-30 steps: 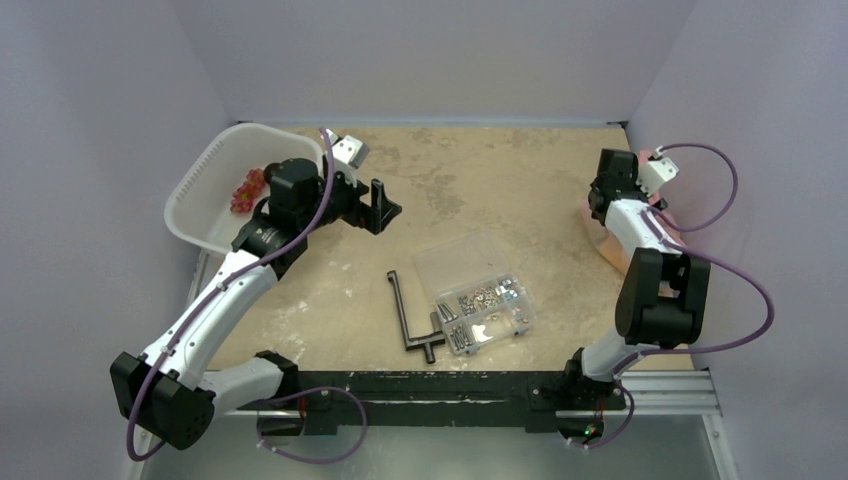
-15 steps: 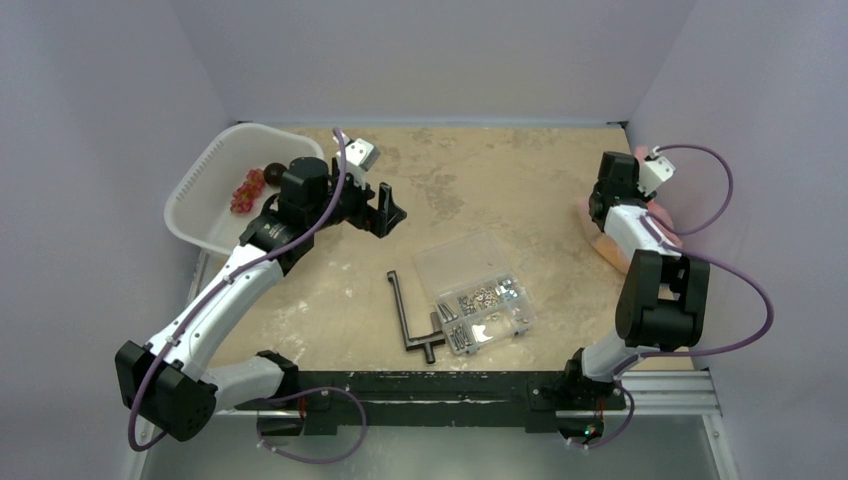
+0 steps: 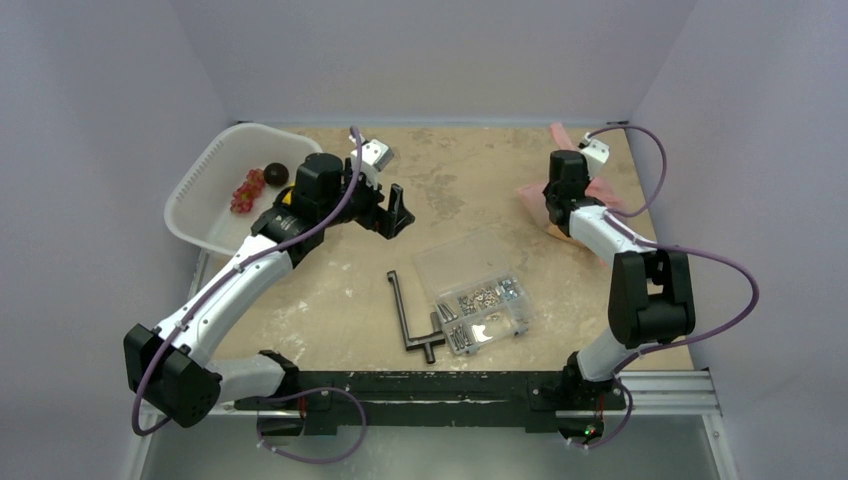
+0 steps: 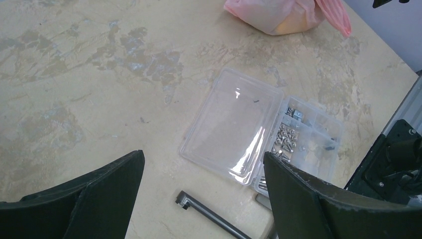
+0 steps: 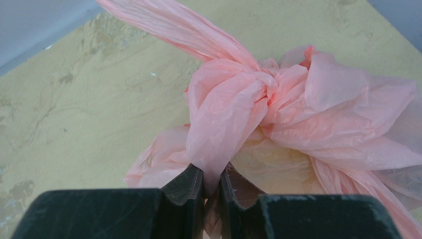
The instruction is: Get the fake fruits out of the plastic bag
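Observation:
The pink plastic bag (image 3: 533, 194) lies at the table's far right, its handles tied in a knot (image 5: 268, 87). My right gripper (image 5: 213, 174) is shut on a fold of the bag (image 5: 298, 99) just below the knot. A pale yellow fake fruit (image 5: 278, 164) shows through the film. In the top view the right gripper (image 3: 553, 207) sits over the bag. A red fruit (image 3: 246, 190) and a dark purple fruit (image 3: 275, 174) lie in the white basket (image 3: 200, 170). My left gripper (image 3: 397, 208) hangs open and empty right of the basket; its view (image 4: 204, 157) shows the bag (image 4: 278, 12) far ahead.
A clear compartment box (image 3: 478, 292) with its lid open holds screws at the table's middle, also in the left gripper's view. A black L-shaped crank tool (image 3: 410, 315) lies just left of it. Walls close in the left, back and right sides.
The right gripper has shut on the bag and dragged it leftward, away from the right wall. The left arm has barely moved, staying open.

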Tool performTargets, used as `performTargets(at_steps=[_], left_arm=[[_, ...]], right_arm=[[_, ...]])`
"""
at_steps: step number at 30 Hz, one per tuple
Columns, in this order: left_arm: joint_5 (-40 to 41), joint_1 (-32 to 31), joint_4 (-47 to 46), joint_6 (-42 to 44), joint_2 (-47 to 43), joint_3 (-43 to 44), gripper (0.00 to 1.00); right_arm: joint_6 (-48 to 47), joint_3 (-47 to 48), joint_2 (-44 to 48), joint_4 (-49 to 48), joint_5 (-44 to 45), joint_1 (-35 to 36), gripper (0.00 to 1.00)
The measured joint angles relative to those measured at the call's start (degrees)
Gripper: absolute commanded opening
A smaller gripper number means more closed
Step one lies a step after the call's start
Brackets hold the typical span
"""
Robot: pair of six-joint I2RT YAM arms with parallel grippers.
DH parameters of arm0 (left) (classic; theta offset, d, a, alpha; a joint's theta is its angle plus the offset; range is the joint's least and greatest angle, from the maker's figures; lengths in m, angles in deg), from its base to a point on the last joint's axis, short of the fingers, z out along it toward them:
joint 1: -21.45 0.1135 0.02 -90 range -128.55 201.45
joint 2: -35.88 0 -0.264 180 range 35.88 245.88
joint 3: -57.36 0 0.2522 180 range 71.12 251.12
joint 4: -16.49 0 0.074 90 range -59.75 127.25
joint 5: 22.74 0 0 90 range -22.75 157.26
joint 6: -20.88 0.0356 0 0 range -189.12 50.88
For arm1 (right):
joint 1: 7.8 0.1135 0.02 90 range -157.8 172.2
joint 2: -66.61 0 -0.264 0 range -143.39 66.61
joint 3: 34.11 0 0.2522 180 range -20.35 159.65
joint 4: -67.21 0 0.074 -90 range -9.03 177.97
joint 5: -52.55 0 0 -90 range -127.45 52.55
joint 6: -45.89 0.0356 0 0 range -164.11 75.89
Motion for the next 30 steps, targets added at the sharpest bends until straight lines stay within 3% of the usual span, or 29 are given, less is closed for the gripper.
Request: performTargets(at_steps=[9, 15, 18, 23, 30], left_arm=[[0.28, -3.02, -2.6, -1.4, 3.32, 0.33, 0.88], [1.2, -3.76, -7.1, -6.97, 12.39, 3.87, 0.88], [2.78, -4.37, -9.27, -9.51, 18.03, 7.72, 0.88], [4.7, -5.05, -13.42, -13.73, 25.31, 13.49, 0.91], [10.23, -9.11, -16.92, -14.21, 36.48, 24.55, 0.92]], right_arm=[[-0.2, -1.88, 1.53, -1.07, -4.24, 5.73, 0.13], [-0.5, -2.93, 1.11, -5.09, -11.58, 9.25, 0.15], [-0.72, -2.91, -0.04, -7.69, -16.28, 9.27, 0.25], [-2.12, -2.89, -0.61, -10.62, -25.59, 9.31, 0.61], [-4.55, -3.34, 5.7, -7.08, -24.5, 8.72, 0.81]])
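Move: The right hand already pinches the pink plastic bag, its middle about 5 cm to the left and 7 cm below. The clear patch it is taken to is some 15 cm left at the same reach, with the clear lid 31 cm left and 14 cm back. From the open left hand the bag is roughly 44 cm right, 13 cm ahead and 20 cm lower. Of its neighbours, the lid is 21 cm right and level, the parts tray 25 cm right and 13 cm back. Leftward, the right hand drags the pinched bag about 15 cm over the table towards the middle, its wrist turning some 35 degrees counter-clockwise, then opens its fingers wide and starts to lift and edge back right. Meanwhile the open left hand, hardly moving at first, swings right and forward towards the bag, sinking slightly, without reaching it. ##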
